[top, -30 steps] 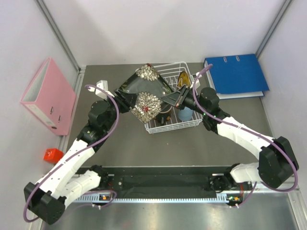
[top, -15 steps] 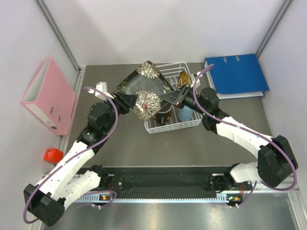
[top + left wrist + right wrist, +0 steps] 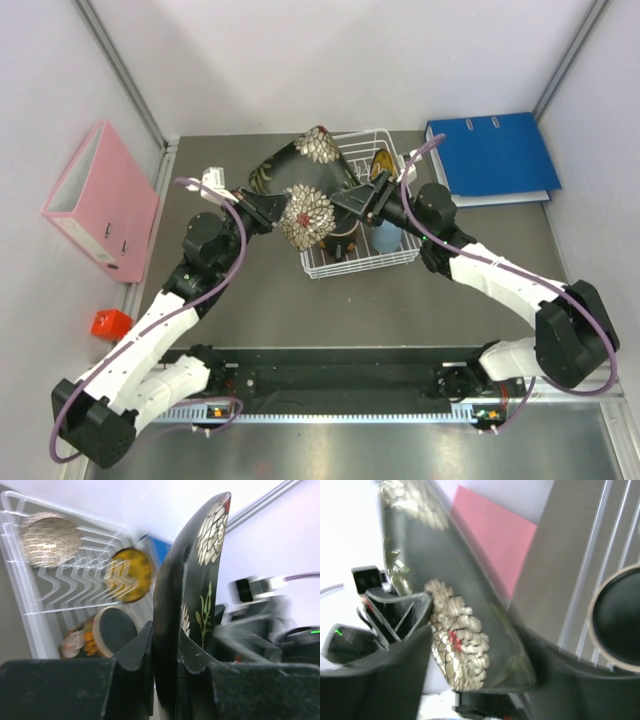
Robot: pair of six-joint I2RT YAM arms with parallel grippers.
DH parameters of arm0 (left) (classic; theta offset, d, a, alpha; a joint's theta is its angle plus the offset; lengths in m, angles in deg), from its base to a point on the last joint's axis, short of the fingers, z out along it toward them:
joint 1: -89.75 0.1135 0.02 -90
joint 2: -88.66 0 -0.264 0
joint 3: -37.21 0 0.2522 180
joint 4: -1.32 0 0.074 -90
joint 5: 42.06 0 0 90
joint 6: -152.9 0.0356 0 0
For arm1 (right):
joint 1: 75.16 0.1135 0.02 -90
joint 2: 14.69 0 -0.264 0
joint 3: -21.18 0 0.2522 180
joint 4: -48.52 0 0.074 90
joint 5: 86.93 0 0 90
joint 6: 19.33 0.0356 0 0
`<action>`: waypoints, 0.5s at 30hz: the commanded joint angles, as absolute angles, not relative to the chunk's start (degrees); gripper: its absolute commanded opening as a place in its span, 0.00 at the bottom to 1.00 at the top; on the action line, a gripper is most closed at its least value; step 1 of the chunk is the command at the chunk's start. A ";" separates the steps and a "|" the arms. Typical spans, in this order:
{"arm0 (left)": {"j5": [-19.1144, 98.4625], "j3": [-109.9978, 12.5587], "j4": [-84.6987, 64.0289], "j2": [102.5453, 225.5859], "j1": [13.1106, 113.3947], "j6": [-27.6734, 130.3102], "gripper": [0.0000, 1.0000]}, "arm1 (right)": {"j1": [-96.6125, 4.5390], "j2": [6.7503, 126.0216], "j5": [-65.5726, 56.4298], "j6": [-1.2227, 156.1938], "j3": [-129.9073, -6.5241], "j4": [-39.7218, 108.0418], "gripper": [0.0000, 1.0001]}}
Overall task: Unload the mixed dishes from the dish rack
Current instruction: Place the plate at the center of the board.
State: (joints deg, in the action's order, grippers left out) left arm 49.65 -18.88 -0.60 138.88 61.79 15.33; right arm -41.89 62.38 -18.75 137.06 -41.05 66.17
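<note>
The dark floral square plate hangs tilted above the left rim of the white dish rack. My left gripper is shut on its left edge, and in the left wrist view the plate stands edge-on between the gripper's jaws. My right gripper is open, with the plate's corner still between its spread fingers. In the rack sit a beige bowl, an amber plate, a dark mug and a light-blue cup.
A blue binder lies right of the rack. A pink binder lies at the left wall, with a small red object nearer the arms.
My left gripper has closed onto the plate's edge. My right gripper, shut on the plate before, has opened. The plate has tipped a little more upright.
</note>
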 commanded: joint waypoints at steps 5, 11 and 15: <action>53.03 -28.92 -11.55 142.71 62.24 22.21 0.00 | -40.80 51.06 -6.09 118.94 -49.17 47.79 1.00; 57.07 -34.98 -17.62 142.98 67.06 21.07 0.00 | -40.71 43.67 12.89 109.17 -51.38 31.62 0.99; 59.35 -38.94 -22.80 144.20 75.23 17.56 0.00 | -40.71 38.31 17.92 107.50 -47.78 30.27 1.00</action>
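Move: Between the two hands hangs the big flowered plate, its middle about 7 cm ahead of the left hand, 5 cm to its right and nearly level. From the right hand it is some 7 cm ahead and 10 cm left. The black mug in the rack stands roughly 15 cm ahead of the left hand, 15 cm right and 24 cm below. From the right hand, the blue cup is about 14 cm ahead, 13 cm right and 22 cm down. Letting go of the plate's right side, the right hand spreads its already parting fingers fully, dips slightly, then backs off about 9 cm right and 5 cm up, turning clockwise. The left hand keeps its pinch on the edge, sinks a little, then swings the plate some 5 cm left and slightly forward, away from the mug, tipping and rolling gently counter-clockwise. ##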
